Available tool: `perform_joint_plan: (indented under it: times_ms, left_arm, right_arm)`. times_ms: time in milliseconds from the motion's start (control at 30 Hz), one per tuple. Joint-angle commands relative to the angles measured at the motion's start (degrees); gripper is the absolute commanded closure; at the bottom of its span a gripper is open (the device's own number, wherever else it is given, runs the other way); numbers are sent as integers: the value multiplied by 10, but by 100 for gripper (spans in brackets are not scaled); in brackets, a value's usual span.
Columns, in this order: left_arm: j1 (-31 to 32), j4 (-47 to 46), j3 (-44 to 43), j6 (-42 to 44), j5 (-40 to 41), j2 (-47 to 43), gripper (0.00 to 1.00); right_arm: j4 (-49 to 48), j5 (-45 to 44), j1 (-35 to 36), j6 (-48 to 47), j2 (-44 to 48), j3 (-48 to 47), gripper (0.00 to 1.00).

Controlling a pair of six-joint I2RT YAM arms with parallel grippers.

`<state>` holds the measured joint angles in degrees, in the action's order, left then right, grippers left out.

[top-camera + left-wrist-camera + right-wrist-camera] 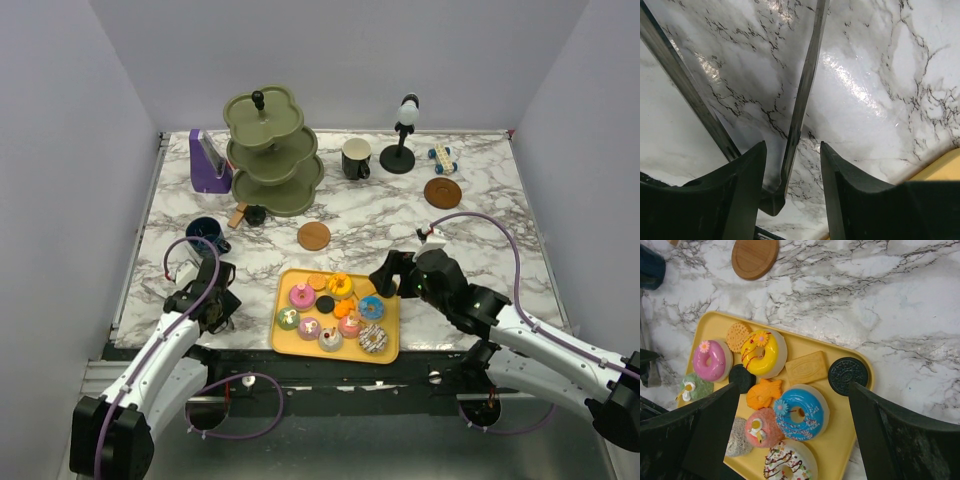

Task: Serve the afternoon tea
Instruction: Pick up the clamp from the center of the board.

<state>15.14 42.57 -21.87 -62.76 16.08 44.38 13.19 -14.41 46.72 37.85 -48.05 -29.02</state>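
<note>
A yellow tray (pixel 388 345) near the front edge holds several toy doughnuts, cupcakes and biscuits. My right gripper (pixel 794 387) hangs open over its right side, with a blue doughnut (pixel 800 412) below the gap and a black biscuit (pixel 847 375) by the right finger. My left gripper (pixel 792 147) is half open and closing, low over metal tongs on the marble left of the tray, with one arm of the tongs between its fingers. The olive-green three-tier stand (pixel 272 150) is at the back left. A dark-blue mug (pixel 205 233) stands ahead of the left gripper (pixel 213 300). The black cream-lined mug (pixel 355 158) and two brown coasters (pixel 314 236) (pixel 442 192) sit farther back.
A purple wedge holder (pixel 208 163) stands left of the tiered stand. A black stand with a white ball top (pixel 401 135) and a small toy (pixel 441 156) are at the back right. A wooden piece (pixel 238 215) and a small black object (pixel 256 214) lie by the stand's foot.
</note>
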Motion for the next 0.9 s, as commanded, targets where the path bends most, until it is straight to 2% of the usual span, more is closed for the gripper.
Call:
perform_joint_plan:
  times_ms: [0, 133, 367, 667, 867]
  left_arm:
    - [3, 4, -16, 10, -8, 19, 47]
    - [4, 5, -21, 18, -12, 31, 51]
    - [4, 5, -15, 12, -16, 16, 71]
    - [5, 13, -6, -7, -2, -23, 89]
    - [8, 35, -10, -25, 14, -59, 92]
  right_arm:
    - [12, 9, 3, -8, 6, -12, 3]
    - [11, 5, 3, -9, 9, -9, 3]
    - [8, 7, 3, -11, 2, -12, 2]
    - [5, 7, 3, -11, 7, -7, 2]
    - [3, 3, 3, -11, 8, -1, 3]
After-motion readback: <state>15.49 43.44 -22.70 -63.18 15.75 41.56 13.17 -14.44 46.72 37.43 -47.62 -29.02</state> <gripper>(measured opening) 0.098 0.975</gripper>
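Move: The clamp lies open under the left hand, its closed end almost beneath the fingers; its middle is about 4 cm ahead and 7 cm to the left, roughly 1 cm below. One arm already passes between the open fingers. The navy cup stands some 18 cm ahead and 4 cm left; the pink donut is about 5 cm ahead and 21 cm right. From the right hand the clamp is some 50 cm left, about level fore and aft, 11 cm below. The clamp's forward-left-running arm, close to its closed end, is what the left hand pinches: the fingers shut from about half open while the hand stays almost in place just above the table. As they finish closing, the hand rises about 1 cm, easing slightly forward and tipping the fingertips some 5 degrees outward. ##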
